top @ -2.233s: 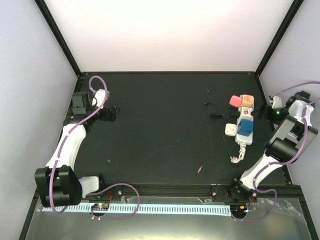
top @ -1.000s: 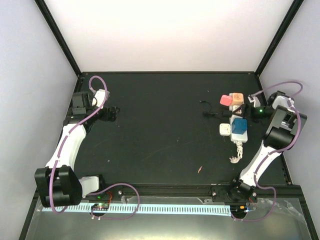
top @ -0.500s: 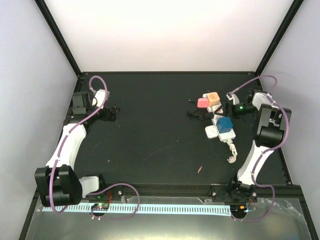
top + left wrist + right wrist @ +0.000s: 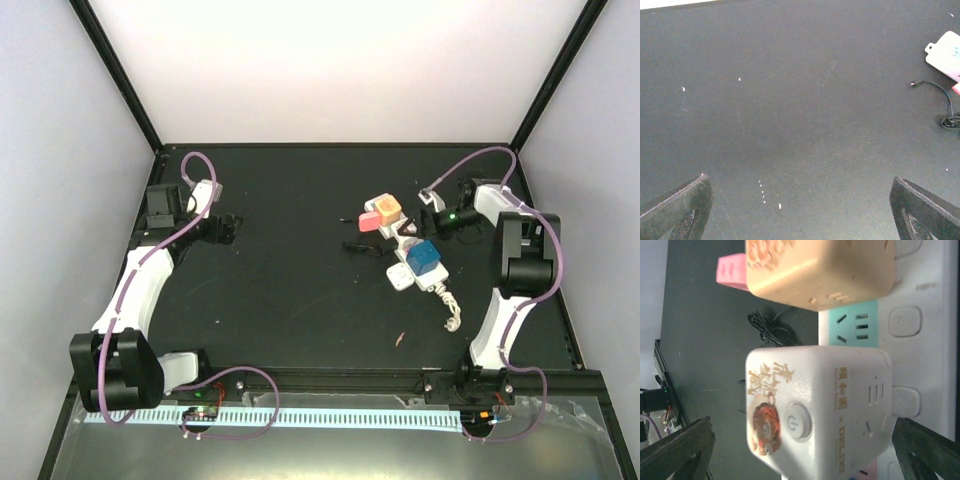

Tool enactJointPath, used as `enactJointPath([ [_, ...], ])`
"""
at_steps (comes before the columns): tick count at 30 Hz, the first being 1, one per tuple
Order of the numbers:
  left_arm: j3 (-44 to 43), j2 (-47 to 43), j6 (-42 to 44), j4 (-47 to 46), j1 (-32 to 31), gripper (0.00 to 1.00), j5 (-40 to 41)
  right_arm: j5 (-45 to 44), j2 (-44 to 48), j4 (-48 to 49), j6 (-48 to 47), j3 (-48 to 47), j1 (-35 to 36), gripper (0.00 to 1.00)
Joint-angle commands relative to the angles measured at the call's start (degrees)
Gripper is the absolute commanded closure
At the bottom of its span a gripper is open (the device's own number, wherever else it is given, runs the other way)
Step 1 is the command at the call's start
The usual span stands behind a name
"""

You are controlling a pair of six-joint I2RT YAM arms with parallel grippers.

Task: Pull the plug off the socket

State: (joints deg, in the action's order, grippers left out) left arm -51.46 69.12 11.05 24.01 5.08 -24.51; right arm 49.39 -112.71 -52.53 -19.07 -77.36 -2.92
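Note:
The socket [image 4: 437, 281], a long white power strip, lies slanted right of the table's middle, with its bundled cord [image 4: 452, 318] trailing toward me. Cube plugs stand in it: orange [image 4: 387, 208], pink [image 4: 368, 220] and blue [image 4: 425, 258]. My right gripper [image 4: 420, 228] reaches in from the right, at the strip's middle. In the right wrist view, a white cube plug [image 4: 815, 405] sits between the wide-apart jaws of my right gripper [image 4: 802, 421], on the socket [image 4: 925, 340] below the orange cube [image 4: 820, 270]. My left gripper [image 4: 228, 228] [image 4: 800, 179] hangs open over bare mat at far left.
A thin black cable [image 4: 360, 245] [image 4: 940, 102] lies just left of the socket. A small white adapter [image 4: 398, 277] sits against the strip's near side. A tiny pale scrap [image 4: 400, 338] lies near the front edge. Black frame posts rise at the back corners.
My right arm has swung left from the table's right edge. The socket with its plugs has slid left and turned with it. My left arm has not moved.

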Motion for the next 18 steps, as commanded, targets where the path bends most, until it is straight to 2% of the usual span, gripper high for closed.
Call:
enactJointPath([
  [1, -1.1, -0.6, 1.7, 0.8, -0.7, 0.01, -1.8, 1.0, 3.2, -7.4, -4.0, -6.5, -2.6, 0.0],
  [4, -1.2, -0.8, 2.2, 1.0, -0.7, 0.01, -1.9, 0.5, 3.7, -15.3, -11.5, -12.5, -6.5, 0.0],
  [7, -1.3, -0.8, 2.1, 1.0, -0.8, 0.01, -1.7, -0.7, 3.4, -25.4, -23.7, -17.5, -10.9, 0.0],
  [11, -1.6, -0.2, 1.5, 0.5, -0.9, 0.01, -0.9, -3.8, 3.7, -34.3, -34.6, -18.5, -15.1, 0.0],
  [14, -2.1, 0.4, 1.1, 0.5, -0.9, 0.01, -0.6, -8.5, 7.4, -32.3, -37.5, -11.4, -16.3, 0.0],
  [18, -2.2, 0.8, 0.8, 0.5, -1.1, 0.01, -0.4, -16.2, 14.1, -22.3, -37.6, 0.4, -16.3, 0.03],
])
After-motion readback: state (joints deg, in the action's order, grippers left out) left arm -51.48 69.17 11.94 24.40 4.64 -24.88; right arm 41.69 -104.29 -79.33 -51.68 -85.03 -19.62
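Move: The white plug stands right at the right gripper's open fingertips, about 2 cm to the left, 1 cm ahead and 2 cm lower. From that gripper the blue plug is some 5 cm back and 3 cm right, the orange one about 7 cm ahead and 6 cm left, and the pink plug 4 cm ahead and 9 cm left, all slightly below. From the left gripper the white plug lies roughly 38 cm right, 2 cm ahead and 13 cm down. Bring the right gripper up and away to the right from the white plug, about 11 cm right and 9 cm up, easing slightly forward at first. Then swing it back towards the base some 7 cm while sinking a couple of centimetres, rolling the wrist about 15 degrees on the way. Keep the fingers wide open and empty. ##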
